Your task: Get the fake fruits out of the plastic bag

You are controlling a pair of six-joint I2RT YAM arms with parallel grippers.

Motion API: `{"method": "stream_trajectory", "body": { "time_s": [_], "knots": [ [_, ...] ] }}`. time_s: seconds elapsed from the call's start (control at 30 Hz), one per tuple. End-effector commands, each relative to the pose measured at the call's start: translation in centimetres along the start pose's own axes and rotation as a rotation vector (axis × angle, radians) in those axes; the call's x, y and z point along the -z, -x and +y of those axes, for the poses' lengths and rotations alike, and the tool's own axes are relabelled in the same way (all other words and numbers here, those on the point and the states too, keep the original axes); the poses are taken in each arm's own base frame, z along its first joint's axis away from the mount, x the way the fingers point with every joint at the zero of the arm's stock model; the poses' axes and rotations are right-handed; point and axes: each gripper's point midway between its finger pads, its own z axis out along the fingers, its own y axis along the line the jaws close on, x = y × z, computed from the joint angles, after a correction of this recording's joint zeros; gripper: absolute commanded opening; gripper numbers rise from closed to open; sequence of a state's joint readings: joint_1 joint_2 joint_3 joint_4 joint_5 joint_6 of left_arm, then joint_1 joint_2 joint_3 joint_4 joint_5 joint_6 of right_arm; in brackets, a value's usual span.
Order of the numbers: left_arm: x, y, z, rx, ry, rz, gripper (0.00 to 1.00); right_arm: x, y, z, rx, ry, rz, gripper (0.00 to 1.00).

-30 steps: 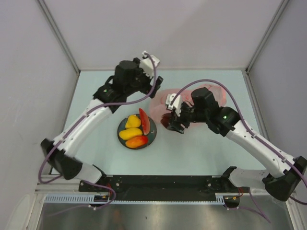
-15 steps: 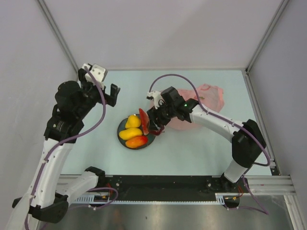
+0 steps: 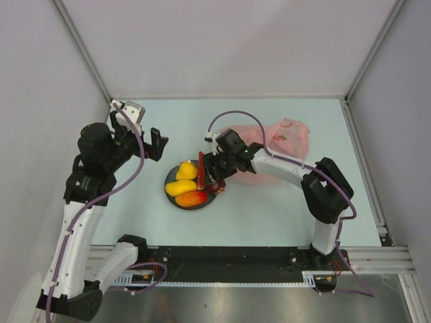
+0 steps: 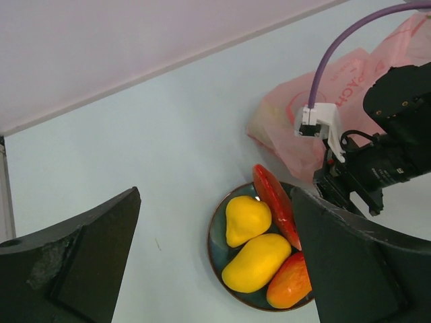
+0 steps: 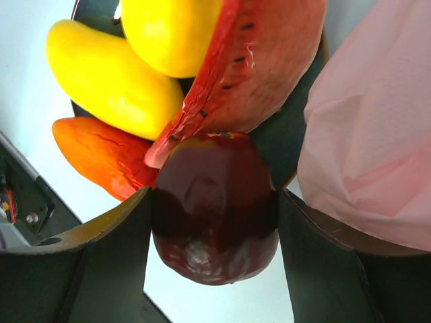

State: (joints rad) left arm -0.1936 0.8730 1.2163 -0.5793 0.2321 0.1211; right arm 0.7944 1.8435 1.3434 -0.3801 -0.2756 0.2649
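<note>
A dark red fake fruit (image 5: 215, 208) sits between the fingers of my right gripper (image 5: 213, 252), which is shut on it. It hangs at the right edge of the dark blue plate (image 3: 171, 177), touching the watermelon slice (image 5: 262, 60). In the top view the right gripper (image 3: 215, 180) is just left of the pink plastic bag (image 3: 286, 145). On the plate lie the watermelon slice (image 3: 202, 167), a yellow fruit (image 3: 187, 170), a yellow mango (image 3: 180, 188) and a red-orange mango (image 3: 193, 198). My left gripper (image 3: 158, 142) hovers open and empty, high at the plate's back left. What the bag holds is hidden.
The bag (image 4: 350, 74) lies crumpled at the back right, with the right arm's purple cable (image 3: 232, 118) arching over it. White enclosure walls close in the table on three sides. The arms' black base rail (image 3: 229, 259) runs along the near edge.
My right gripper carried the dark red fruit leftward from the bag to the plate's right edge. The left arm swung from the back centre out to the left, still open.
</note>
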Motion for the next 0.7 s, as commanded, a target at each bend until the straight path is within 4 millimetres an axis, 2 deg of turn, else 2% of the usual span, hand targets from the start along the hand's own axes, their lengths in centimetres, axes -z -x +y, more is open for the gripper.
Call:
{"method": "stream_trajectory", "body": {
  "time_s": [0.0,0.23,0.4,0.5,0.53,0.57,0.63,0.67],
  "knots": [
    [-0.1,0.2,-0.9,0.032,-0.049,-0.022,1.0,-0.2,2.5,-0.8,-0.023,-0.041,-0.073,0.53],
    [-0.7,0.1,-1.2,0.043,-0.071,-0.019,1.0,-0.9,3.3,-1.6,-0.037,-0.058,-0.091,0.54],
    [-1.0,0.4,-1.3,0.046,-0.082,-0.024,1.0,-1.3,4.0,-0.8,-0.031,-0.036,-0.1,0.54],
    [-1.2,0.4,-1.1,0.045,-0.075,-0.027,0.99,-1.5,4.2,-0.5,-0.035,-0.015,-0.101,0.7],
    [-1.4,0.3,-1.1,0.045,-0.076,-0.025,0.99,-1.5,4.1,-0.3,-0.035,-0.004,-0.096,0.85],
    [-1.5,0.5,-1.1,0.048,-0.077,-0.028,0.98,-1.3,4.1,-0.2,-0.035,-0.001,-0.093,0.91],
    [-1.5,0.7,-1.2,0.049,-0.084,-0.035,0.99,-1.0,4.1,-0.2,-0.019,-0.004,-0.092,0.99],
    [-1.7,0.7,-1.3,0.053,-0.093,-0.032,0.98,-0.8,4.0,-0.3,-0.016,-0.009,-0.088,0.99]
  ]
}}
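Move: The right gripper still holds the dark red fruit low over the plate's right edge; the plate's middle is about 8 cm to its left, level fore and aft, and 5 cm below. The watermelon slice lies about 5 cm left and 4 cm ahead, the pear roughly 10 cm left and 5 cm ahead, the orange-red mango 8 cm left and 5 cm back. From the left gripper, the plate is some 10 cm to the right, level fore and aft, and 31 cm below. Slide the right gripper forward about 2.5 cm at nearly the same height, easing some 1 cm left in the second half, so the held dark red fruit settles into the free right side of the plate against the watermelon slice. Then open the fingers wide to let go of it, keeping the wrist almost steady. ##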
